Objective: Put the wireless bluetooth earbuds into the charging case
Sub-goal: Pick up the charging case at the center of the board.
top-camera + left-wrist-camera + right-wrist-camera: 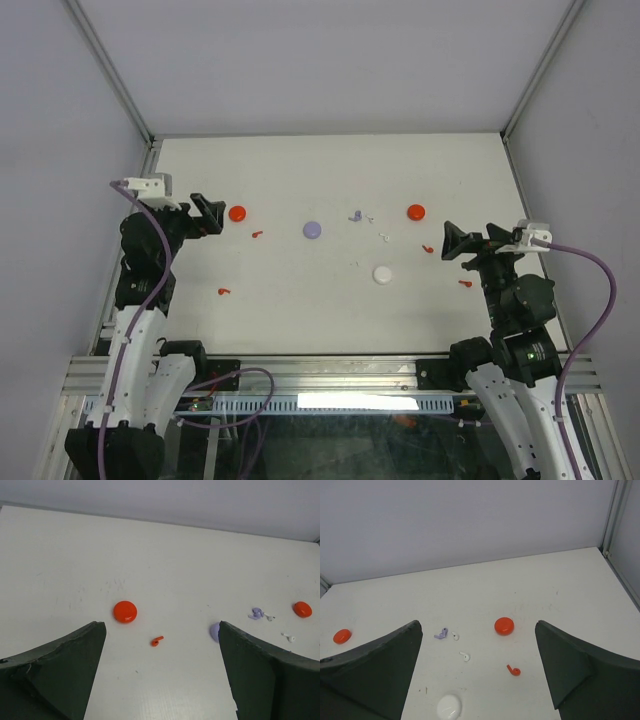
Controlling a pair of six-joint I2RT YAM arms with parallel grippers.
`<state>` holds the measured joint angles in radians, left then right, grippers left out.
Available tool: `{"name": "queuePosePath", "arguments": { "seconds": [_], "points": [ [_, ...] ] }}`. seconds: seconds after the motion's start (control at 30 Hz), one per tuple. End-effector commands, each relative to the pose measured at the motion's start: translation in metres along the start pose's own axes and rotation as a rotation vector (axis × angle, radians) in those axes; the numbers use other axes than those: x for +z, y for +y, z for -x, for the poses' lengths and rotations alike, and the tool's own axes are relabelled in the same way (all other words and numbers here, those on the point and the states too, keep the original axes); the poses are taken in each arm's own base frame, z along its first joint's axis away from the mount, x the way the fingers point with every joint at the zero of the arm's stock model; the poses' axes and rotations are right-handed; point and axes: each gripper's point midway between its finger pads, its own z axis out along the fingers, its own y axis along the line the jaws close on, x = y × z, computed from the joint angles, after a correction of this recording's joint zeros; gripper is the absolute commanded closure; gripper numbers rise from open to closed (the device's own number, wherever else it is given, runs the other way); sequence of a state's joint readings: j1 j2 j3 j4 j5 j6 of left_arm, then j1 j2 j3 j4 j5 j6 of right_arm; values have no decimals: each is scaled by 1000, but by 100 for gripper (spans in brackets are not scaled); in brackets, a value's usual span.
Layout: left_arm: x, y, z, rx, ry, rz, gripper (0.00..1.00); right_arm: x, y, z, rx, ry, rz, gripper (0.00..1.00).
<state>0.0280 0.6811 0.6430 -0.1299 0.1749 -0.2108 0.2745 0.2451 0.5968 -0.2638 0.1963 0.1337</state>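
Four closed round charging cases lie on the white table: red [237, 213], lilac [312, 229], red [416, 211] and white [383, 274]. Tiny earbuds are scattered around them: red ones [258, 235] [224, 292] [428, 248] [465, 283], a lilac one [355, 215] and two white ones [384, 237]. My left gripper [213, 217] hovers open at the left, facing a red case [125, 611] and a red earbud [157, 641]. At the right my right gripper [452, 243] is open too, facing a red case [504, 626], a red earbud [514, 670] and white earbuds [464, 656]. Neither holds anything.
Pale walls enclose the table on the far side [470, 525] and on both flanks. A metal frame post [612, 515] stands in the far right corner. An aluminium rail [330, 375] with cables runs along the near edge between the arm bases.
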Motion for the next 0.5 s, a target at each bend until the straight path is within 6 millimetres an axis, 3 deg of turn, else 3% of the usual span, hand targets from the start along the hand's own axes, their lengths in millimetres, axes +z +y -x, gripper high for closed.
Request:
{"name": "queuePosePath", "arguments": {
  "seconds": [0.0, 0.47],
  "points": [
    [20, -3, 0, 77, 81, -60, 1, -2, 11, 24, 27, -76, 50, 1],
    [101, 46, -87, 193, 509, -39, 1, -8, 19, 26, 17, -102, 102, 1]
  ]
}}
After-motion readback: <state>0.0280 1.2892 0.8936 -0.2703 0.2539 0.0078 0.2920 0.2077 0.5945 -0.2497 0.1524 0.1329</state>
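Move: The purple charging case near the middle of the board lies about 10 cm ahead of the open left hand, 22 cm to its right and 23 cm below. At the same depth, the left red case is some 16 cm ahead and 1 cm to the right, and the small red earbud 9 cm ahead and 7 cm to the right. From the waiting right hand, the purple case is about 18 cm ahead, 31 cm left and 28 cm below. The left hand swoops down about 10 cm while reaching 6 or 7 cm forward, with hardly any sideways travel, closing on the board and the purple charging case but coming in on the left red case's side of it. On the way the wrist tips its fingers down by some 25 degrees, swings slightly clockwise and rolls its left side up a little, with the fingers staying wide open and still clear of everything. ##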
